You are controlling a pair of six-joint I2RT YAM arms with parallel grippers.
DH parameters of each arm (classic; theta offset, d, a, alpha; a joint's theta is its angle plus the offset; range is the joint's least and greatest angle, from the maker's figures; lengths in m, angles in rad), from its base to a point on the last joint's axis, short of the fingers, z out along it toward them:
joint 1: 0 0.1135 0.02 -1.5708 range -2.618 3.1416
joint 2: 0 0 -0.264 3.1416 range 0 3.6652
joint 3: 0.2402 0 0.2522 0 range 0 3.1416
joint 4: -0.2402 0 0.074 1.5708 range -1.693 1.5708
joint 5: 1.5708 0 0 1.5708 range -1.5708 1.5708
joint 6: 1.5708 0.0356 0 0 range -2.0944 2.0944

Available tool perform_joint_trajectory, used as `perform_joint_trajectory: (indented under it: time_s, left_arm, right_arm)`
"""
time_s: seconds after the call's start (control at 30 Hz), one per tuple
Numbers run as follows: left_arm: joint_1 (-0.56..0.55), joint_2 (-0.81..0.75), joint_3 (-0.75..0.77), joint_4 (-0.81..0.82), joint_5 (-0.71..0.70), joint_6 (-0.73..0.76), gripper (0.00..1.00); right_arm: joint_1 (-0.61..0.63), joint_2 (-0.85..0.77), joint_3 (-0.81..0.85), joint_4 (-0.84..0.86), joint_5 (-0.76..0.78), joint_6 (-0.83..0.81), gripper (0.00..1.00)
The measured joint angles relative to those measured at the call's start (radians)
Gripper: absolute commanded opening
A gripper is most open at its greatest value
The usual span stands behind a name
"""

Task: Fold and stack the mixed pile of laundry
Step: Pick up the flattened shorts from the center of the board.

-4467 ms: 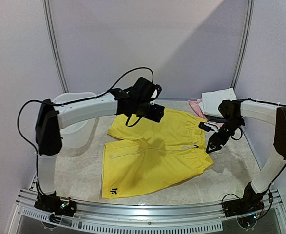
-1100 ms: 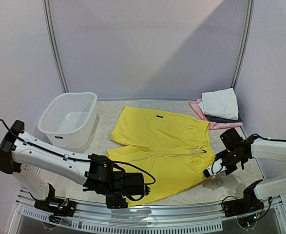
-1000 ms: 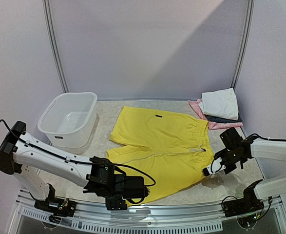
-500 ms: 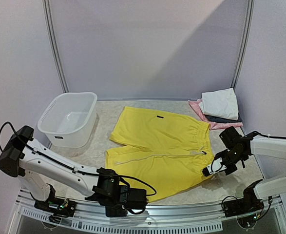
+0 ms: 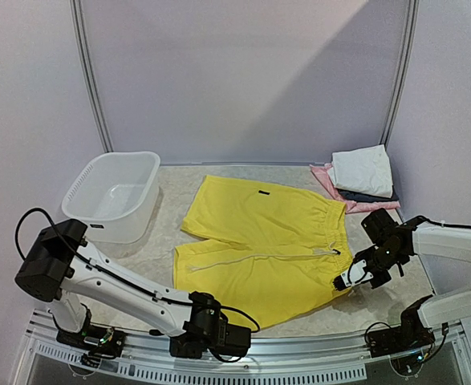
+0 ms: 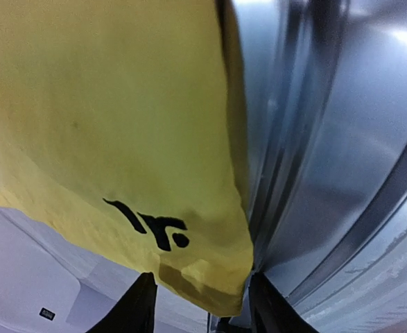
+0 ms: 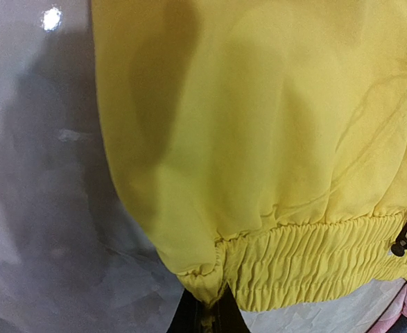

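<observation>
The yellow shorts (image 5: pixel 259 241) from the laundry pile lie spread flat in the middle of the table, waistband to the right. My left gripper (image 5: pixel 211 333) is low at the front edge, over the near left hem corner. In the left wrist view that corner (image 6: pixel 203 277), with its black logo (image 6: pixel 151 225), sits between my open fingers (image 6: pixel 142 305), which stand apart on either side of it. My right gripper (image 5: pixel 341 282) is shut on the near waistband corner (image 7: pixel 210 281) of the shorts.
A white plastic basket (image 5: pixel 111 196) stands at the back left. A folded white garment (image 5: pixel 362 170) rests on pink cloth (image 5: pixel 335 188) at the back right. The metal front rail (image 5: pixel 299 365) runs right beside my left gripper.
My left arm has slid toward the front rail and settled at the hem corner, its jaws narrowing around it. The right gripper has moved down and toward the front and closed on the waistband.
</observation>
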Motion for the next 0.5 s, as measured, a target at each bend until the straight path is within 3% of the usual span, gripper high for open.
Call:
perform_joint_trajectory:
  time_s: [0.03, 0.13, 0.17, 0.3, 0.5]
  left_arm:
    - [0.000, 0.005, 0.002, -0.008, -0.005, 0.002, 0.38]
    - [0.000, 0.020, 0.011, -0.025, -0.015, 0.002, 0.11]
    - [0.000, 0.025, 0.017, -0.033, -0.017, 0.009, 0.08]
    - [0.000, 0.035, 0.050, -0.065, -0.040, 0.019, 0.00]
    - [0.027, -0.019, 0.072, -0.106, -0.096, 0.015, 0.00]
  right_arm:
    - [0.000, 0.000, 0.000, 0.000, 0.000, 0.000, 0.00]
    - [0.000, 0.000, 0.000, 0.000, 0.001, 0.000, 0.00]
    - [0.000, 0.000, 0.000, 0.000, 0.001, 0.000, 0.00]
    - [0.000, 0.000, 0.004, -0.008, -0.001, 0.008, 0.00]
    - [0.000, -0.003, 0.106, -0.130, -0.050, 0.071, 0.00]
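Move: The left hand's open fingers already straddle the yellow shorts' near hem corner, practically at the hand point; the black drawstring toggle lies about 21 cm ahead and 17 cm to its right. The right hand already grips the waistband's near corner, at its fingertips; from this hand the toggle is roughly 7 cm straight ahead, and the folded stack some 24 cm ahead and 10 cm right. Left pinches the hem corner, then rises 3 cm and forward; right, still gripping the waistband, lifts about 2.5 cm. ##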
